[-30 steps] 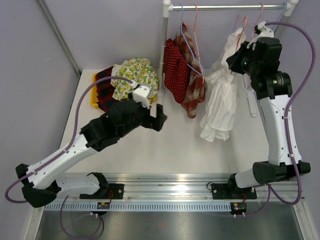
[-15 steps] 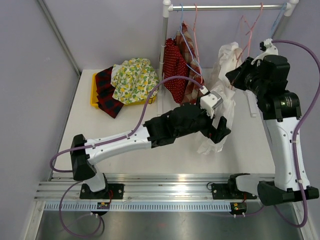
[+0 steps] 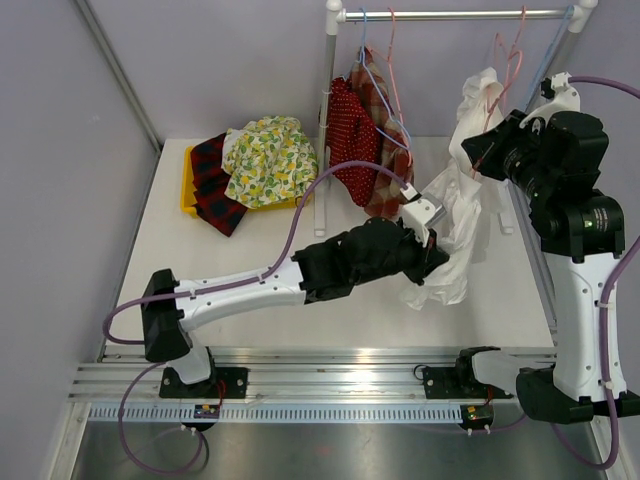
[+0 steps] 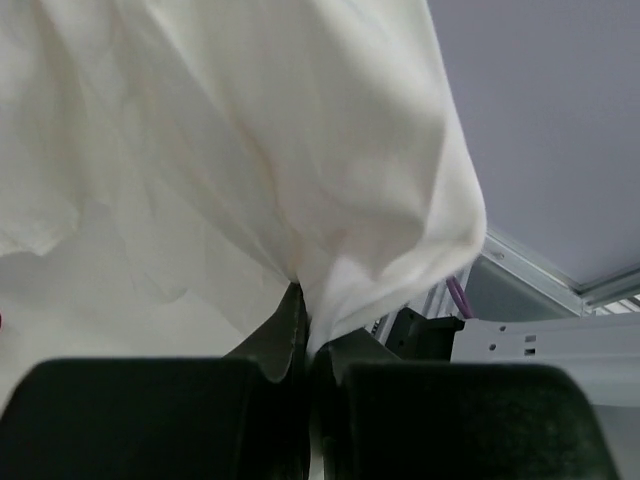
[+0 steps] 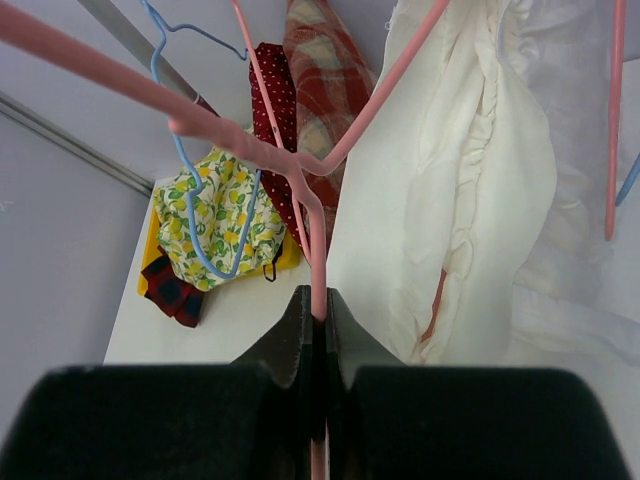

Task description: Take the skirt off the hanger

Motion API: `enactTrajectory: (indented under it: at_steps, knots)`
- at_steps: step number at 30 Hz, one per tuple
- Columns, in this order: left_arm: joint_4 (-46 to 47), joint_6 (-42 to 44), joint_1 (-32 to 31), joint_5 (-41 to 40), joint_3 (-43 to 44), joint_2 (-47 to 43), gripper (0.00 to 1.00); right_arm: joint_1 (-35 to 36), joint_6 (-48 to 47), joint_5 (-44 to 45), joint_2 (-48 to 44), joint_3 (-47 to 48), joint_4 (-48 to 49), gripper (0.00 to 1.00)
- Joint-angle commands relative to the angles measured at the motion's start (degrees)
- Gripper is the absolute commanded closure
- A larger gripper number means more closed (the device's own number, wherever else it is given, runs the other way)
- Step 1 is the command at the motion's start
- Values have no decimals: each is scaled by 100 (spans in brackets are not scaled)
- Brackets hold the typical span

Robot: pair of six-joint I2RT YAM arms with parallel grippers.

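Observation:
A white skirt (image 3: 462,215) hangs from a pink hanger (image 3: 505,65) at the right end of the rail. In the top view my left gripper (image 3: 437,255) reaches across to the skirt's lower part. The left wrist view shows that gripper (image 4: 305,320) shut on a fold of the white skirt (image 4: 300,150). High beside the skirt's top, my right gripper (image 3: 480,150) holds the hanger. In the right wrist view this gripper (image 5: 318,310) is shut on the pink hanger (image 5: 318,270) wire, with the skirt (image 5: 470,200) bunched to its right.
A white rail (image 3: 450,14) on posts crosses the back. A red dotted garment (image 3: 352,140) and a plaid one (image 3: 385,180) hang at its left end. A lemon-print cloth (image 3: 268,158) and a tartan cloth (image 3: 212,185) lie on a yellow tray (image 3: 187,190) at the back left.
My left arm swung from beside the tray rightward to the skirt and its open jaws shut on the cloth. My right gripper shifted toward the front with the hanger.

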Motion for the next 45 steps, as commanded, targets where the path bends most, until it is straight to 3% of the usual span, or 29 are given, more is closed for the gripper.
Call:
enactTrajectory:
  at_steps: [1, 4, 8, 13, 21, 28, 31, 35, 40, 45]
  knots:
    - [366, 172, -221, -372, -272, -582, 100, 40, -108, 103, -66, 215, 349, 100]
    - [200, 444, -912, -810, -597, -960, 100, 40, -187, 244, 13, 319, 393, 100]
    - [-55, 709, -1959, -2119, -1168, -1391, 100, 40, -389, 508, 214, 653, 384, 100]
    - [-941, 244, -3207, -3525, -1853, -1664, 100, 40, -494, 894, 435, 1172, 279, 100]
    - [-1673, -705, -3948, -4283, -2136, -1647, 100, 40, -433, 1308, 488, 1076, 445, 100]
    - [-1428, -505, -3939, -4485, -2136, -1410, 100, 49, -424, 1220, 523, 1190, 279, 100]
    - [-1278, -311, -3616, -4364, -2127, -1348, 100, 40, -433, 1194, 461, 1208, 68, 100]
    - [-584, 348, -3447, -4170, -2337, -1453, 100, 49, -643, 1492, 303, 1137, -37, 100]
    - [-583, 498, -2816, -4020, -2180, -1313, 100, 40, -329, 1239, 216, 1261, -441, 100]
    - [-645, 1032, -1754, -3940, -1110, -778, 100, 40, 68, 570, -338, 472, -801, 100]
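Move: The left hand already pinches the white skirt low down. The skirt's middle is about 15 cm ahead of it, 5 cm right and a little above; the pink hanger's held part is some 14 cm ahead, 8 right and 14 higher. On the rack, the brown plaid skirt hangs about 38 cm ahead and 6 left, the dotted one about 37 ahead and 14 left. From the right hand, the white skirt's middle is 3 cm ahead, about 1 left, 10 below. Back and to its left, the left hand hauls the pinched white skirt away from the hanger, about 15 cm back and 10 left, then sinks some 9 cm as its wrist rolls and eases forward again by 5. The right hand keeps its pinch on the hanger, gives about 4 cm back and down, tipping some 15 degrees, then partly rises and levels, shifting slightly right. ##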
